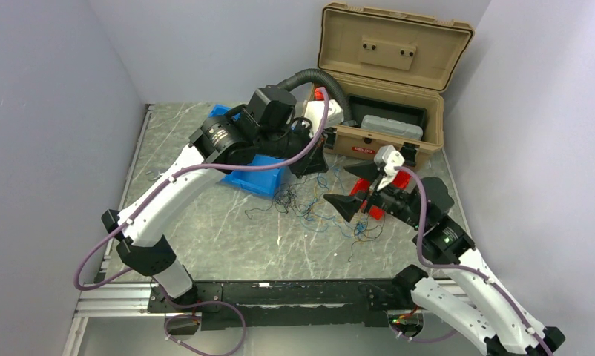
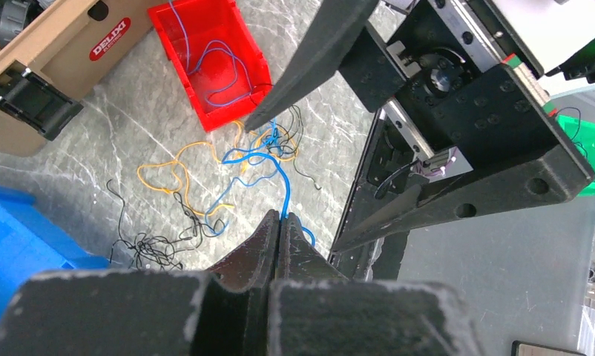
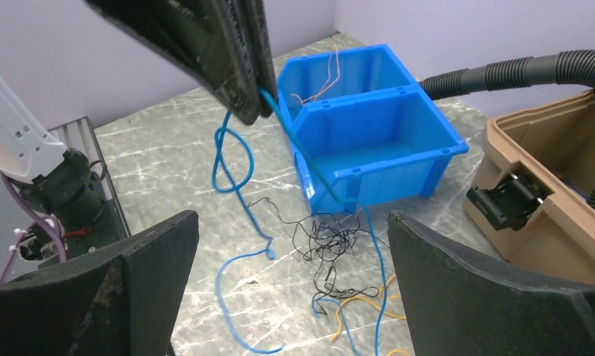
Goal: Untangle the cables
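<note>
The cables [image 1: 317, 211] lie in a loose tangle of blue, yellow and black strands on the marble table between the two arms. My left gripper [image 2: 280, 220] is shut on a blue cable [image 2: 280, 174] that runs down from its tips to the heap. From the right wrist, the left gripper [image 3: 259, 111] hangs high with blue cable [image 3: 231, 156] dangling below it. My right gripper [image 3: 292, 219] stands wide open above the black knot [image 3: 331, 241] and yellow strands [image 3: 361, 300], holding nothing. In the top view the right gripper [image 1: 352, 189] faces the left gripper [image 1: 309, 165].
A red bin [image 2: 177, 55] holds blue wires. Two blue bins [image 3: 376, 141] sit behind the heap, the far one with thin pale wires [image 3: 324, 81]. An open tan case [image 1: 383, 81] and a black corrugated hose [image 1: 317, 74] stand at the back.
</note>
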Available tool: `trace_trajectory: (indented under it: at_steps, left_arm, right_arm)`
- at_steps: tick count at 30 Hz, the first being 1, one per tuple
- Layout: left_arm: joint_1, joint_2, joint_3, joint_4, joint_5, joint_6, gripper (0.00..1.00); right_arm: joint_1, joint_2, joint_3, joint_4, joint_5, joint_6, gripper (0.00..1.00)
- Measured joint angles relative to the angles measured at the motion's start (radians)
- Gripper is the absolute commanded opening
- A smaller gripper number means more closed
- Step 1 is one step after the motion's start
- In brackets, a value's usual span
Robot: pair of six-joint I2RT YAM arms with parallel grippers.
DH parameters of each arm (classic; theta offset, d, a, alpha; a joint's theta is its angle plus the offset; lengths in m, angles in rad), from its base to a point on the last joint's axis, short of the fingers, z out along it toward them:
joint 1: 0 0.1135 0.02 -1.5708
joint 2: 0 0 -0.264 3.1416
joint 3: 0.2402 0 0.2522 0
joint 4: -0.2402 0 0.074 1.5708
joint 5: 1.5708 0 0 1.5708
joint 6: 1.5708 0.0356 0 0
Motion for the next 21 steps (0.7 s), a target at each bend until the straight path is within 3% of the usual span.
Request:
trace_trajectory:
  at_steps: [16, 21]
  left_arm:
    - [0.000, -0.016, -0.003, -0.002, 0.041, 0.013, 0.00]
    - [0.000, -0.029, -0.020, 0.001, 0.043, 0.013, 0.00]
  right_arm:
    - [0.001, 0.196, 0.062, 0.063, -0.047, -0.099, 0.99]
    - [0.001, 0.227, 0.029, 0.155, -0.024, -0.113, 0.90]
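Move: The blue cable hangs from the left gripper's tips. The stretch the open right hand goes for is about 4 cm ahead of it, 5 cm to its left and roughly level; from the left hand that stretch lies some 3 cm ahead and 6 cm below. The left fingertips are 1 cm ahead of the right hand point, 4 cm left, 6 cm above. On the table some 30 cm below the right hand, the cable tangle lies 15 cm ahead and 4 cm left, the red bin 19 cm ahead and 14 cm right. The left gripper keeps its pinch on the blue cable, easing back only about 1 cm. Towards the stretch hanging below those fingertips, the right hand reaches forward and left, about 5 cm in all, its jaws staying wide open and rolling only slightly; no touch on the cable can be made out. ##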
